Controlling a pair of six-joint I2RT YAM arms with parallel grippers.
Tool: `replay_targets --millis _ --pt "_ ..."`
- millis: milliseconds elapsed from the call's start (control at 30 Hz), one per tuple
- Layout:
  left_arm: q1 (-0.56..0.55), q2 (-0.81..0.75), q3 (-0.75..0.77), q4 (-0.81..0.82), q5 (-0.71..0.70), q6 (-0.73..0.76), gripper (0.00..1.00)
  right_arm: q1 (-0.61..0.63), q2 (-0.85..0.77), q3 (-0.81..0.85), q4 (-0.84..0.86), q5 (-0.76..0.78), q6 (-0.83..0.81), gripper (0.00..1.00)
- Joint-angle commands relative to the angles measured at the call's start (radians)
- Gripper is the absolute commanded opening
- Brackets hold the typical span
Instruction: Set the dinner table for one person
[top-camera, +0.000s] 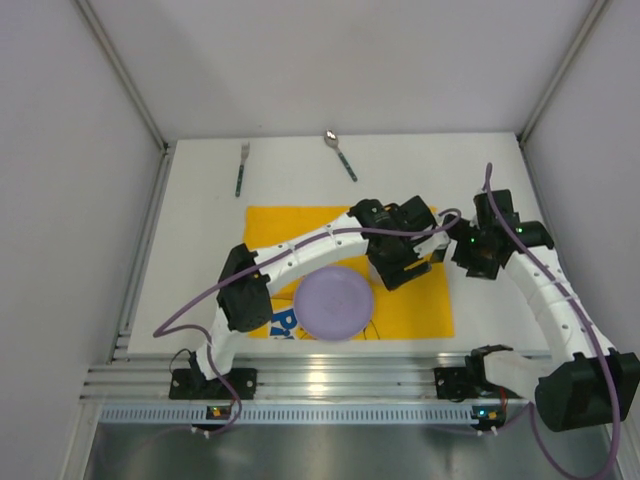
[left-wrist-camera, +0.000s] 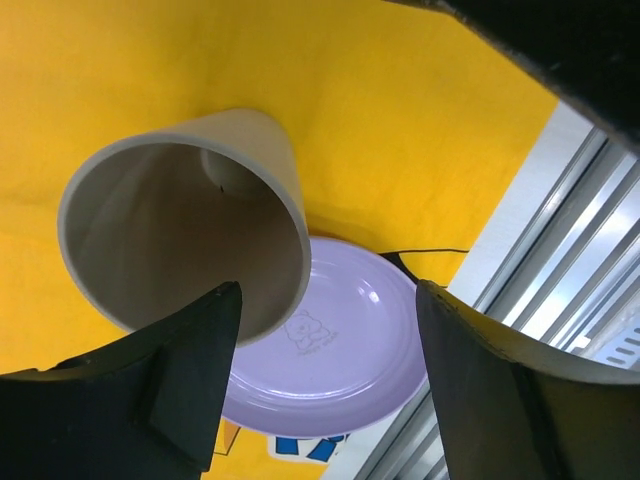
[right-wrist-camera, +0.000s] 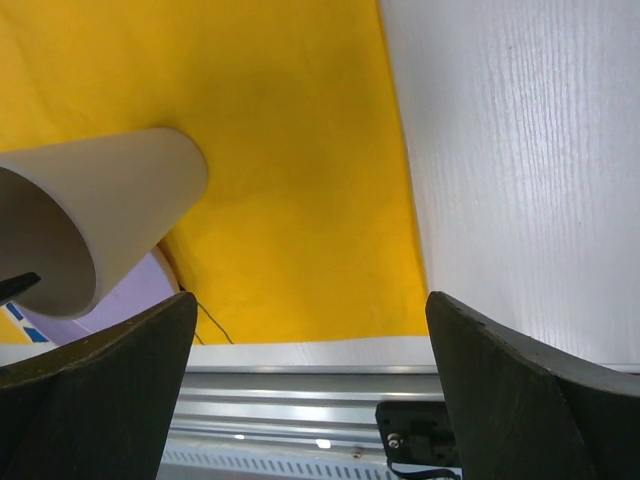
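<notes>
A beige cup (left-wrist-camera: 185, 230) stands upright on the yellow placemat (top-camera: 300, 225), its mouth toward the left wrist camera. It also shows in the right wrist view (right-wrist-camera: 90, 215) and is hidden under the arm in the top view. My left gripper (left-wrist-camera: 325, 380) is open above it, with the cup's rim by the left finger (left-wrist-camera: 190, 380) and not clamped. A purple plate (top-camera: 333, 302) lies at the mat's near edge. My right gripper (right-wrist-camera: 310, 390) is open and empty over the mat's right edge, on the white dinner table (top-camera: 200, 220).
A fork (top-camera: 242, 168) and a spoon (top-camera: 340, 155) lie on the table behind the mat. A silver rail (top-camera: 320, 380) runs along the near edge. Pale walls enclose the table. The two grippers (top-camera: 395, 262) (top-camera: 462, 250) are close together.
</notes>
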Motion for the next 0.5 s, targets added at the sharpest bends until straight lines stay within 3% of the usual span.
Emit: replay_targets --millis 0,133,267,467 --pt "-0.001 0.012 0.077 -0.004 -0.030 -0.039 0.77 0.016 -0.049 0.048 -0.009 -0.025 -0.026 0.98" --pt "0.028 -0.024 0.110 0.007 -0.099 -0.057 0.78 0.032 -0.041 0.083 0.014 -0.071 -0.036 0.98" --pt "0.069 -0.091 0.108 0.019 -0.104 -0.089 0.97 0.061 -0.021 0.138 0.046 -0.123 -0.044 0.98" --pt "0.172 -0.256 0.000 0.133 -0.154 -0.223 0.98 0.116 0.020 0.149 0.167 -0.239 0.002 0.98"
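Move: The cup stands upright on the yellow placemat, about 4 cm ahead of the left hand point and 3 cm to its left, its middle some 5 cm lower; from the right hand it is roughly 13 cm left, 2 cm ahead and 5 cm down. The purple plate lies about 14 cm left of the left hand, 2 cm back and 9 cm below. The spoon is far out, some 32 cm ahead of the left hand and 14 cm left. The cup is left standing as the left hand, its fingers already well apart with one seemingly inside the mouth, opens them fully and lifts clear about 7 cm, forward some 6 cm and finally a little left, turning about 15 degrees counter-clockwise. The right hand, wide open and empty, also rises about 5 cm and swings as far left over the placemat, turning slightly counter-clockwise. ##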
